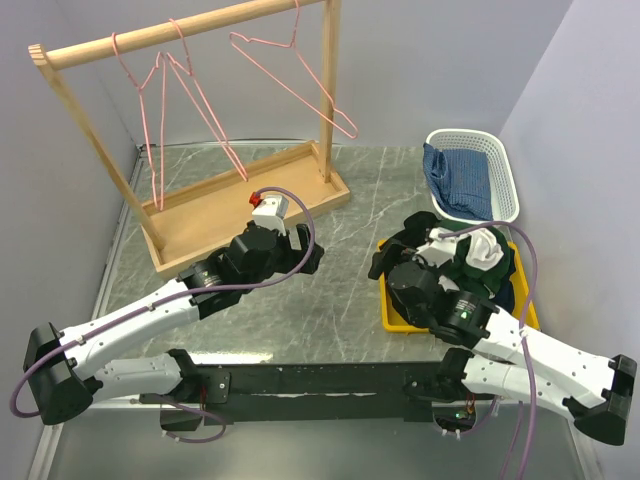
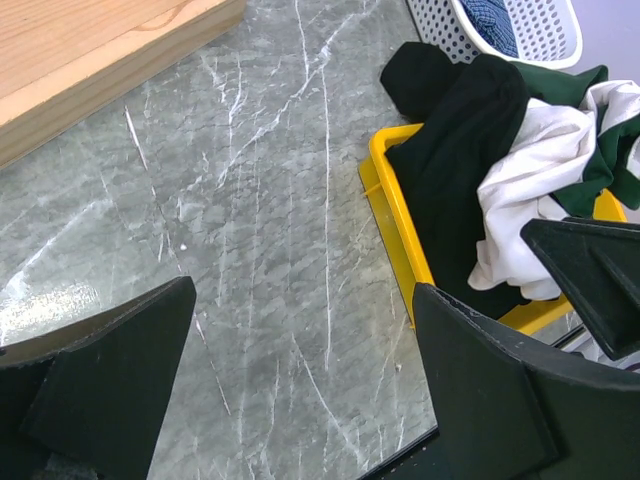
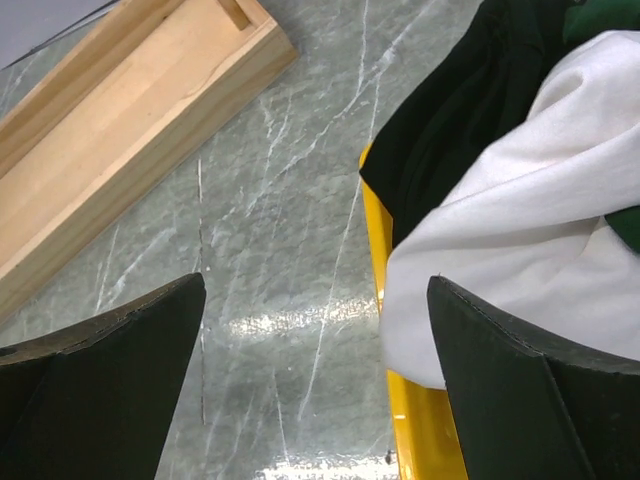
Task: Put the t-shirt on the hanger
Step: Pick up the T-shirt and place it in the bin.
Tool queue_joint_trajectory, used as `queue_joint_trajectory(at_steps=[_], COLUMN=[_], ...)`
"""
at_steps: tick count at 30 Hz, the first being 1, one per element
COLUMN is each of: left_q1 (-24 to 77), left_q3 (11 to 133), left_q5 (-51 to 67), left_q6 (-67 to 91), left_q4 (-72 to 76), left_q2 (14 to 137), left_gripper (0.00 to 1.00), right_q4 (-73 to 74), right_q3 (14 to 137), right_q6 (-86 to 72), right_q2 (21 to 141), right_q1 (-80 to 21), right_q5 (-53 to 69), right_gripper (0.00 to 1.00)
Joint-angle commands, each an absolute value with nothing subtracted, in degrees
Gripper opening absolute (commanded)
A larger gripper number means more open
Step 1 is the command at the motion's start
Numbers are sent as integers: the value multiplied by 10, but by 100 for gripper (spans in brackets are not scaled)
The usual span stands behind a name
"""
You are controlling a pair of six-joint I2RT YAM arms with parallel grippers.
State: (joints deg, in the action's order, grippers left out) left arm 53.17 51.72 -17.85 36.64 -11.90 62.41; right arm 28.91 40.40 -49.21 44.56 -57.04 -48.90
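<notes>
The cream-white and green t-shirt (image 1: 484,250) lies crumpled in the yellow tray (image 1: 390,312) at the right, partly over a pile of black clothes (image 1: 402,232). It also shows in the left wrist view (image 2: 530,170) and the right wrist view (image 3: 520,230). Three pink wire hangers (image 1: 165,100) hang on the wooden rack's rail at the back left. My left gripper (image 1: 305,255) (image 2: 305,300) is open and empty over bare table, left of the tray. My right gripper (image 1: 392,266) (image 3: 316,290) is open and empty, well above the tray's left rim, one finger beside the white cloth.
The wooden rack's base (image 1: 200,215) lies at the back left and shows in both wrist views (image 2: 80,60) (image 3: 120,130). A white basket (image 1: 508,170) with a blue checked cloth (image 1: 455,180) stands behind the tray.
</notes>
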Motion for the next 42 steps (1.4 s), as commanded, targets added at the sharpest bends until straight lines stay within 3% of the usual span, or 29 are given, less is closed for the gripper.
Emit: queue_joint_trajectory(at_steps=[1,12,18,24,34,42], left_q1=[530,530,530,530,529,528], left_q3=[514,514,507,511,541,555], left_q5=[-173,-161,-156,-145,-126,-122], left_q6=[363,365,374,386,374,367], left_q4=[-105,-124,-128,-134,-148,-153], left_q2=[613,600,595,595,624,641], left_gripper=[96,96,96,96,96,96], right_q4=[308,374,405,421,588,432], right_q3=[423,456,505,512,525,460], right_q6=[-520,-547,-517,-525,-654,-575], right_q2=[449,480,497,475,420,441], right_q1=[-574,-569,-435,-336,-311,-250], right_q5=[-525,-521,-417,-400,-472,-344], right_gripper=[100,100,100,100,100,98])
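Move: The white T-shirt, in the left part of the yellow bin, lies about 12 cm to the right of the right hand, some 3 cm farther out and about 10 cm below it. Black cloth lies roughly 8 cm ahead and 6 cm to the right of that hand, and the green shirt some 18 cm right and 4 cm ahead, both at about the T-shirt's height. From the left hand the T-shirt is roughly 24 cm to the right, level with it front to back and about 13 cm below. From beside the bin's left wall, the right hand first dips about 1.5 cm, then sweeps some 13 cm to the right over the white T-shirt, bowing a little forward and coming back, and ends at about its starting height. Along the way the wrist turns about 30 degrees clockwise and tips its fingers some 10 degrees farther down, the fingers staying wide open above the cloth with no grip yet, while the empty, open left hand eases a couple of centimetres down and back. ##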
